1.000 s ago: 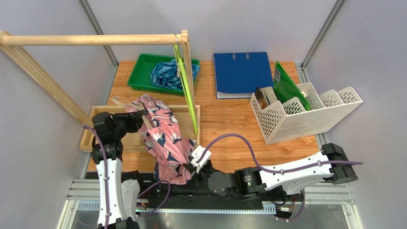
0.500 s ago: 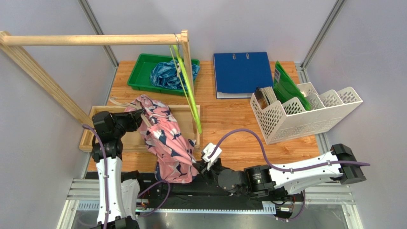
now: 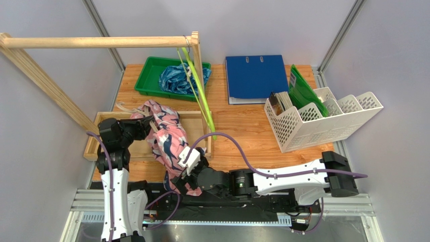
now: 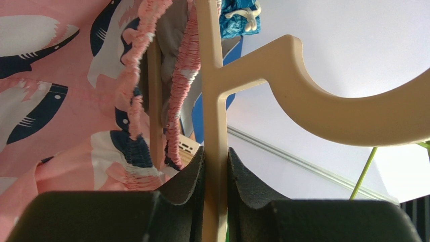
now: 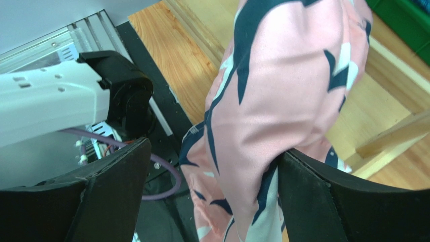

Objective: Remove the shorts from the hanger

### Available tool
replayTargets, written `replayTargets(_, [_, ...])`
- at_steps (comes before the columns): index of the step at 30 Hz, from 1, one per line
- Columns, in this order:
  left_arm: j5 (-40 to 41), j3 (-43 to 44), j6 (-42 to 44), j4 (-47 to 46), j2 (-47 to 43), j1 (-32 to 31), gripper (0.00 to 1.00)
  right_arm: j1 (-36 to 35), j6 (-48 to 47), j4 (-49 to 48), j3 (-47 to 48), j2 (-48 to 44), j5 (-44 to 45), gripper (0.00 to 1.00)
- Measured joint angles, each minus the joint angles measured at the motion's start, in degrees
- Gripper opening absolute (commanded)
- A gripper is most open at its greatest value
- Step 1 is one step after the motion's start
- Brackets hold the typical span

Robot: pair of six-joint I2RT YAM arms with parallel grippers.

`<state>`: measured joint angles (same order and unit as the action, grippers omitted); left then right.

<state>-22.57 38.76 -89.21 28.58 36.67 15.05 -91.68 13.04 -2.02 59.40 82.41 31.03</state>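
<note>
The pink shorts with dark-blue and white shapes hang from a beige hanger, waistband still round it. My left gripper is shut on the hanger's arm beside the hook, its jaws pressed against both sides. My right gripper stands open around the lower part of the pink shorts, with the fabric between its jaws and lying against the right finger. The blue-teal shorts lie crumpled in the green tray.
A wooden tray lies under the hanger. A green hanger dangles from the wooden rack. A blue binder and a white file rack stand at the right.
My right gripper drew back to the right, then opened and moved left around the lower part of the pink shorts. The green hanger swung a little. The left gripper kept its hold.
</note>
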Motion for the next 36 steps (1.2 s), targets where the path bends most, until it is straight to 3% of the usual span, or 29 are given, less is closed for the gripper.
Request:
replayTargets(11, [0.0,0.4,1.0,0.5,0.0,-1.5,0.0,6.5,-2.4,4.9,9.4,4.9,2.7,0.9])
replayTargets(15, [0.0,0.4,1.1,0.5,-0.2,-1.6,0.0,7.3,-2.4,6.1,10.1,5.9,3.0,0.77])
replayTargets(16, [0.0,0.4,1.1,0.6,-0.2,-1.6,0.0,7.3,-2.4,6.2,10.1,6.0,2.9,0.61])
replayTargets(17, [0.0,0.4,1.0,0.6,-0.2,-1.6,0.0,7.4,-2.4,6.1,10.1,6.3,2.4,0.51])
replayTargets(18, [0.0,0.4,1.0,0.6,-0.2,-1.6,0.0,7.4,-2.2,6.1,10.1,6.5,1.6,0.26])
replayTargets(20, [0.0,0.4,1.0,0.5,-0.2,-1.7,0.0,7.4,-1.8,6.2,10.1,6.8,0.1,0.04])
replayTargets(21, [0.0,0.4,1.0,0.5,-0.2,-1.7,0.0,7.4,-1.9,6.1,10.0,6.8,-0.5,0.0])
replayTargets(31, [0.9,0.4,0.8,-0.3,0.4,-1.9,0.0,1.3,-0.5,6.1,8.2,6.2,0.9,0.0])
replayTargets(36, [0.4,0.4,0.8,-0.7,1.2,-2.3,0.0,-3.8,3.4,3.3,-2.4,0.7,5.2,0.0])
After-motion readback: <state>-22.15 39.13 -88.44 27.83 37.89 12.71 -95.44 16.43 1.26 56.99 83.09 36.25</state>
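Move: The shorts leg that the right hand will pinch hangs about 5 cm ahead of it and 1 cm to its left, roughly level with the open fingers. The wooden hanger, still gripped by the left hand at its neck, is some 21 cm ahead of the right hand, 10 cm to its left and slightly higher; the rack base's near right corner is about 8 cm ahead, 10 cm right and 17 cm down. From the left hand, that leg lies some 15 cm back, 8 cm right and somewhat lower. The pink shorts' loose leg is taken in a fresh grip farther up: the right hand, already wide open, reaches about 6.5 cm forward along the cloth, rising slightly, then sinks a little and shuts its fingers on a fold. It then pulls the leg back about 7 cm towards the base, dipping and swinging right at the end, while the left hand keeps the wooden hanger almost in place. ##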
